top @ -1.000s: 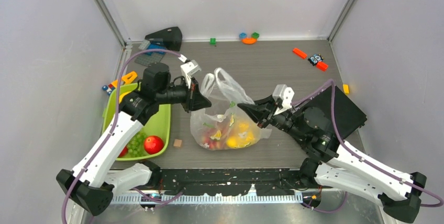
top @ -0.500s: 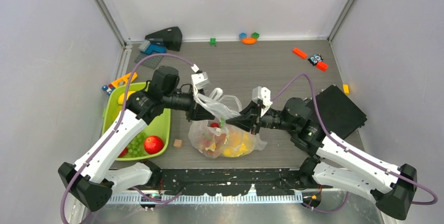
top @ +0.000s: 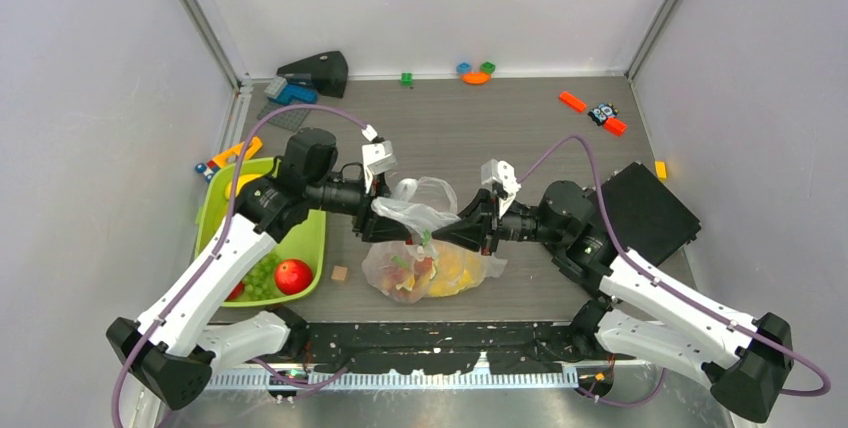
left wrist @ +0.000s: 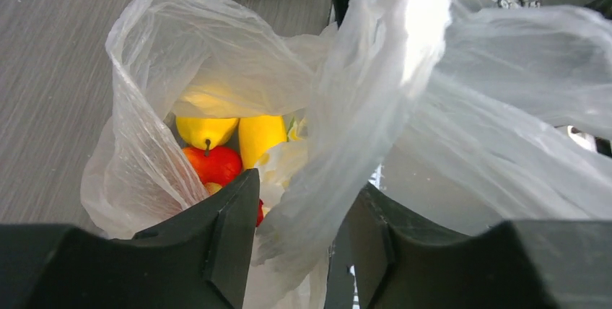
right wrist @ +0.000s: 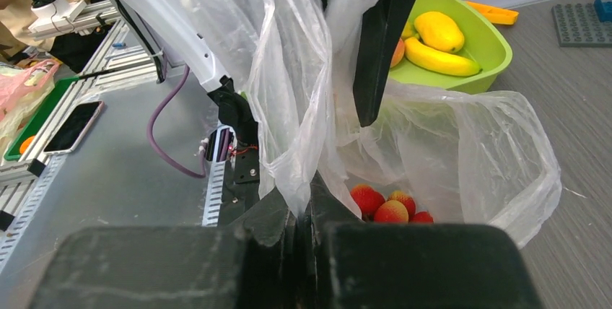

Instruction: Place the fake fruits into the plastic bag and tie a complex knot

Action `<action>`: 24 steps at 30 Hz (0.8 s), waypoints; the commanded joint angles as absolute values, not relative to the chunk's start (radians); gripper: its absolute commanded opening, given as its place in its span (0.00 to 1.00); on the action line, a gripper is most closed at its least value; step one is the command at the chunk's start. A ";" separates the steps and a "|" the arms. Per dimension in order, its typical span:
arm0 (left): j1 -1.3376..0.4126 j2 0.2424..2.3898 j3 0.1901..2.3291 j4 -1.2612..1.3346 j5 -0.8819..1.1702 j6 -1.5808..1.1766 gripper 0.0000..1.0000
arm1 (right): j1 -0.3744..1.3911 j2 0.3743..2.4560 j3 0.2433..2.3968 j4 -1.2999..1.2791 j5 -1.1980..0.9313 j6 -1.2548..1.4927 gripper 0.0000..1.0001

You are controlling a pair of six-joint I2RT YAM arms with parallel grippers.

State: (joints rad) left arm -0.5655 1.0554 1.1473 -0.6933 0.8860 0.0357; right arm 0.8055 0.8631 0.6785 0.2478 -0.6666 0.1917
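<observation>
The plastic bag sits mid-table with fake fruits inside: a lemon, a red apple and strawberries. Its handle loops are gathered above it between the two grippers. My left gripper is open, jaws apart on either side of a twisted handle strand. My right gripper is shut on the other handle, pinching a bunch of plastic. More fruits lie in the lime-green tray: a red apple, grapes, bananas.
A black box lies right of the bag under the right arm. A small brown cube sits beside the tray. Toy bricks, a red-orange toy and a black object lie along the back.
Both grippers have come together over the bag, bunching the handles lower. In the last half second the left gripper's jaws have parted; the right stays shut on its handle.
</observation>
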 commanded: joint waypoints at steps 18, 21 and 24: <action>-0.568 0.963 1.150 -0.685 0.898 0.062 0.87 | 0.781 0.911 0.687 0.250 -0.688 0.182 0.05; -0.568 0.961 1.153 -0.664 0.904 0.043 0.90 | 0.780 0.915 0.696 0.213 -0.669 0.150 0.05; -0.568 0.951 1.149 -0.639 0.896 0.021 0.91 | 0.781 0.913 0.706 0.168 -0.646 0.125 0.05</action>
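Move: The bag strand between the two hands has its middle about 4 cm to the right of the left hand point and roughly at its height; it lies some 5 cm to the left of the right hand, which keeps one part of it pinched. The bagged fruit is nearly under it, around 6 cm right of the left hand and 23 cm below. The wooden block lies about 14 cm left of the left hand, level with it forward and back, on the table. The bag strand is left loose between the left fingers, which go on spreading from about half open to nearly fully open while the left hand rises about 2 cm and eases back and slightly left. The right hand, still shut on its part of the bag, sinks nearly 3 cm and drifts about 1 cm forward. ##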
